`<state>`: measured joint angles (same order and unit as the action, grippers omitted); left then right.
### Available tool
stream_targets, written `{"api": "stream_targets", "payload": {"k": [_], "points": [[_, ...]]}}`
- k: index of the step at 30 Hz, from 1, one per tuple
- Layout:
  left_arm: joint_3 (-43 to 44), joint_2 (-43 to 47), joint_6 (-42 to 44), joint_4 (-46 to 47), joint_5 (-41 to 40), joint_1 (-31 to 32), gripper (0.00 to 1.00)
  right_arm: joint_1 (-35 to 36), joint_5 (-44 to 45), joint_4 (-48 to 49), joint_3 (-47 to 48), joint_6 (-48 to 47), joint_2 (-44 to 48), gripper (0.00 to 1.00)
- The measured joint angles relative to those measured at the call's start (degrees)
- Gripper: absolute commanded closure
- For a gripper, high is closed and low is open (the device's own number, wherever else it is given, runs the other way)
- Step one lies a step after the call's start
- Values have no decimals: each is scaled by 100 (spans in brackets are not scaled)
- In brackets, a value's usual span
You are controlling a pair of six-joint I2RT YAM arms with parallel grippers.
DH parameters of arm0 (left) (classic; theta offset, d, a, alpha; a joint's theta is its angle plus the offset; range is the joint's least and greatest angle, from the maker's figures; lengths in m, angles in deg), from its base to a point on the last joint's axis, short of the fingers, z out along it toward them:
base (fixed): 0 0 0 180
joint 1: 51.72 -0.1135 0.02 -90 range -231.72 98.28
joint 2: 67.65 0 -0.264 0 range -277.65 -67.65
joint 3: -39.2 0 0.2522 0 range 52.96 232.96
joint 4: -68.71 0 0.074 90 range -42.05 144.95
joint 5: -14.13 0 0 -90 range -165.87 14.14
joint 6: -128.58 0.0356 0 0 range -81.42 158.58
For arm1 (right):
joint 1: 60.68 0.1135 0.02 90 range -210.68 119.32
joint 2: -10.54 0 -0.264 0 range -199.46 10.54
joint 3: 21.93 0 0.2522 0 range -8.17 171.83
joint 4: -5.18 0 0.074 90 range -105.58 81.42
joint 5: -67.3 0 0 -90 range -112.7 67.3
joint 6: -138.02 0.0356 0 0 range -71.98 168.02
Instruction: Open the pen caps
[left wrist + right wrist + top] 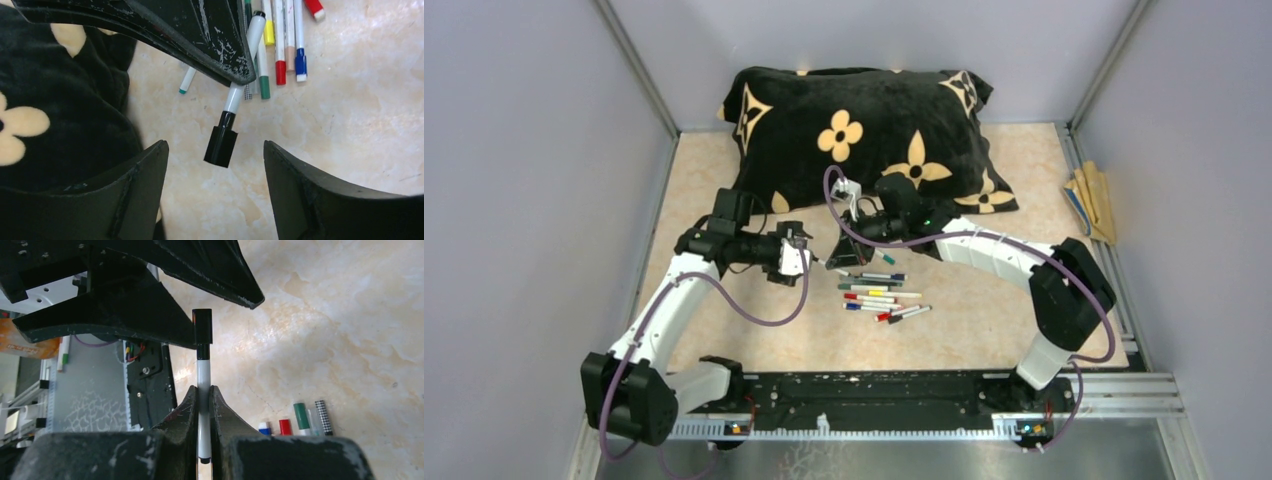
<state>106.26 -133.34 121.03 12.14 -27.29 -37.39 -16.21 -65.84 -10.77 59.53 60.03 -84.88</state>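
Note:
My right gripper (202, 389) is shut on the white barrel of a pen (202, 371), whose black pen cap (202, 327) points away from it towards the left arm. In the left wrist view that cap (221, 145) hangs just ahead of the gap of my left gripper (215, 147). Its jaws stand open, one on each side and clear of the cap. From above, both grippers (809, 260) (849, 248) meet nose to nose in front of the cushion. Several more capped pens (879, 295) lie loose on the table beside them, with red, blue, green and yellow ends (280, 70).
A black cushion with tan flowers (864, 130) lies right behind the grippers. A folded tan cloth rests against the right wall. A lone pen with a teal end (187, 82) lies by the cushion. The black mounting rail (904, 395) runs along the near edge.

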Motion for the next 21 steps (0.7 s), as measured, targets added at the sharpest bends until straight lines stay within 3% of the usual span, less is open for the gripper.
{"api": "stream_targets", "payload": {"k": [8,14,16,18,19,21], "points": [[-2,144,848,-138,-579,271,51,0,-223,-216,42,127,-127,100],[-39,221,1043,-144,-813,538,57,0,-293,-160,153,284,-157,100],[-44,221,1071,-142,-879,579,67,0,-317,-129,175,358,-181,100],[-50,221,1097,-138,-944,584,84,0,-326,-81,175,413,-195,100],[-52,221,1117,-138,-984,586,91,0,-328,-61,175,433,-197,97],[-70,223,1121,-168,-1056,592,100,-11,-286,-22,175,435,-197,75]]}}
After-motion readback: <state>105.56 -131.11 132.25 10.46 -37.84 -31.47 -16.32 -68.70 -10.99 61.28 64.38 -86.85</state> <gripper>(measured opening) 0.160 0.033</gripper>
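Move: The black cap of the pen held by the right hand sits between the left hand's open fingers, about 1 cm to the right of its hand point, 1 cm below and level fore-and-aft. From the right hand the cap is some 5 cm to the left, about level. On the table some 15 cm below the left hand lie the green-capped pen, about 2 cm ahead and 12 cm right, and the teal-tipped pen, roughly 10 cm ahead and 17 cm right. The left fingers close from wide open and pinch the black cap from both sides, the hand itself staying nearly in place, sinking under 1 cm, while its wrist turns some 15 degrees into line with the pen. The right hand keeps its closed grip on the white barrel, easing back about 1 cm and then slightly left towards the left hand. ##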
